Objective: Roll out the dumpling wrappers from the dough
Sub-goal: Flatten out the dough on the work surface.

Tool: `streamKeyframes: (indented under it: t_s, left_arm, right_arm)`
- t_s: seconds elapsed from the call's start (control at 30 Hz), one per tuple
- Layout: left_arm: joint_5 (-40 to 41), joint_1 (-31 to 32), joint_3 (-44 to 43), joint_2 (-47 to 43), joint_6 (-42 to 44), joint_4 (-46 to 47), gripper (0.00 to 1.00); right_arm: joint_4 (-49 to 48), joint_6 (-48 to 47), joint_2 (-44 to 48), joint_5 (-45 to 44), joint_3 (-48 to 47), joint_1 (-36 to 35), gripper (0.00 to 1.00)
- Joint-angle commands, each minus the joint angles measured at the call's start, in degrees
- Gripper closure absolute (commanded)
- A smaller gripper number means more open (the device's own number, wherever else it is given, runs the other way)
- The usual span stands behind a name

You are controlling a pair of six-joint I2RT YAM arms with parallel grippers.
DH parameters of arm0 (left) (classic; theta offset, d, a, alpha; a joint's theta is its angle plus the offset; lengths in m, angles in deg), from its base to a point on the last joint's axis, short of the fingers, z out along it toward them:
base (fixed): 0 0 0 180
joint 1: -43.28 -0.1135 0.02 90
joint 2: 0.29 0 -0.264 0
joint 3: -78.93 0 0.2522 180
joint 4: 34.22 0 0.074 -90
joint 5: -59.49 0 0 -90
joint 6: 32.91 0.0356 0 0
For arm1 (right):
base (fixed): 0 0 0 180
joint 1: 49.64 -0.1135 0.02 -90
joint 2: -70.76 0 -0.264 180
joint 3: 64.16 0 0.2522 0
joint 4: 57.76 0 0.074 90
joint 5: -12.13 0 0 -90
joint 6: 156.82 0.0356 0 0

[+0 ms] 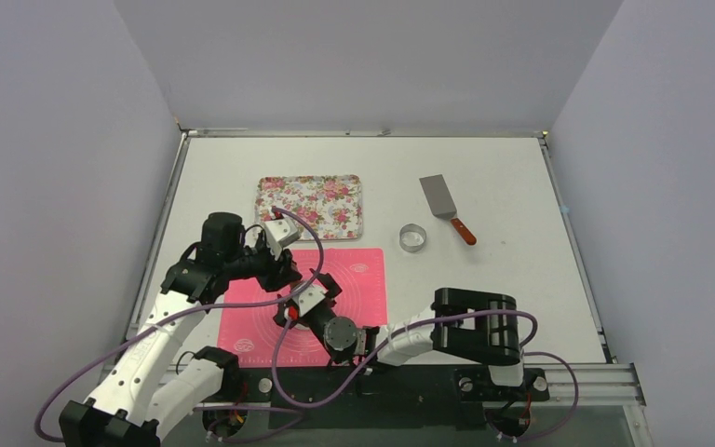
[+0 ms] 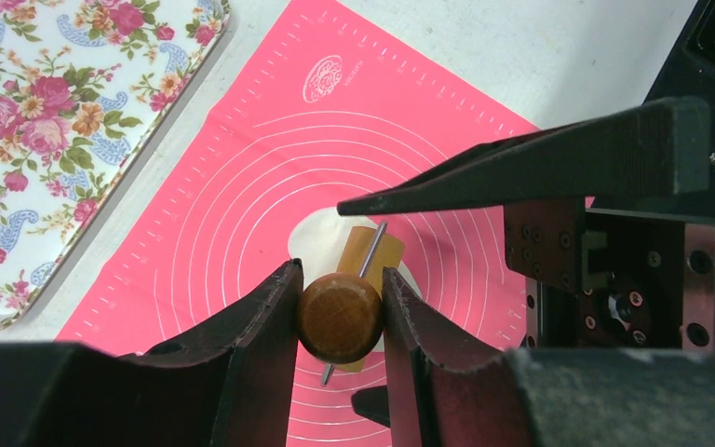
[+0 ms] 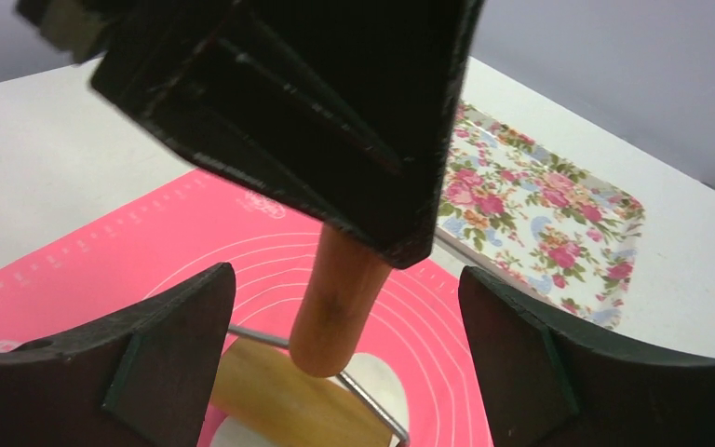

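Note:
A small wooden roller lies on the pink mat [image 2: 242, 186], its barrel [image 2: 372, 250] resting on a thin, roundish white dough disc, a dumpling wrapper [image 2: 317, 237]. My left gripper [image 2: 340, 300] is shut on the roller's round wooden handle [image 2: 338, 321]. From the right wrist view the handle [image 3: 340, 298] slants down to the barrel [image 3: 279, 400] and the dough [image 3: 377, 377]. My right gripper [image 3: 346, 279] is open, one finger on each side of the handle and touching nothing. From above, both grippers meet over the mat's middle: left [image 1: 284, 270], right [image 1: 312, 296].
A floral tray [image 1: 309, 205] sits just beyond the mat [image 1: 358, 279]. A metal ring cutter [image 1: 413, 237] and a spatula [image 1: 442, 203] with a brown handle lie to the right on the white table. The right arm's finger [image 2: 540, 168] hangs close over the roller.

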Motion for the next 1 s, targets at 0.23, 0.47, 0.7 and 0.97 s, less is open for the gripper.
streamKeyframes:
  t_s: [0.23, 0.47, 0.7, 0.97]
  left_arm:
    - [-1.98, 0.66, -0.49, -1.00, -2.01, 0.74, 1.00]
    - [-2.40, 0.66, -0.41, -0.74, -1.78, 0.83, 1.00]
    - [-3.85, 0.59, -0.75, -0.33, -2.47, 0.74, 1.00]
    - [-2.73, 0.53, -2.91, 0.01, -3.36, 0.35, 1.00]
  right_arm:
    - [-1.25, 2.32, -1.37, -0.93, -4.14, 3.92, 0.20]
    - [0.59, 1.34, -2.30, 1.66, -5.72, 5.42, 0.47]
    - [1.40, 1.91, -2.77, 2.88, -5.66, 5.91, 0.78]
    - [2.73, 6.45, -1.73, 7.56, -3.59, 7.94, 1.00]
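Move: The wooden roller's handle stands upright, its grip some 4 cm ahead of the right hand and 1 cm to its left, about level with it. The dough lies under the roller, roughly 2 cm ahead, 1 cm left and 11 cm below, with the flowered tray about 28 cm ahead, 1 cm left and 13 cm below. The left hand already holds the handle's top; the handle's middle is about 3 cm straight below its pads. With its fingers wide open and pointing level forward-left, the right hand reaches forward about 4 cm, lifting slightly on the way and easing partly back down, until its fingers straddle the roller's handle just under the left gripper. There it closes from wide open to about a third and pinches the handle, drifting about 1 cm left as it shuts, while the left hand stays put and keeps its grip on the handle's top. ##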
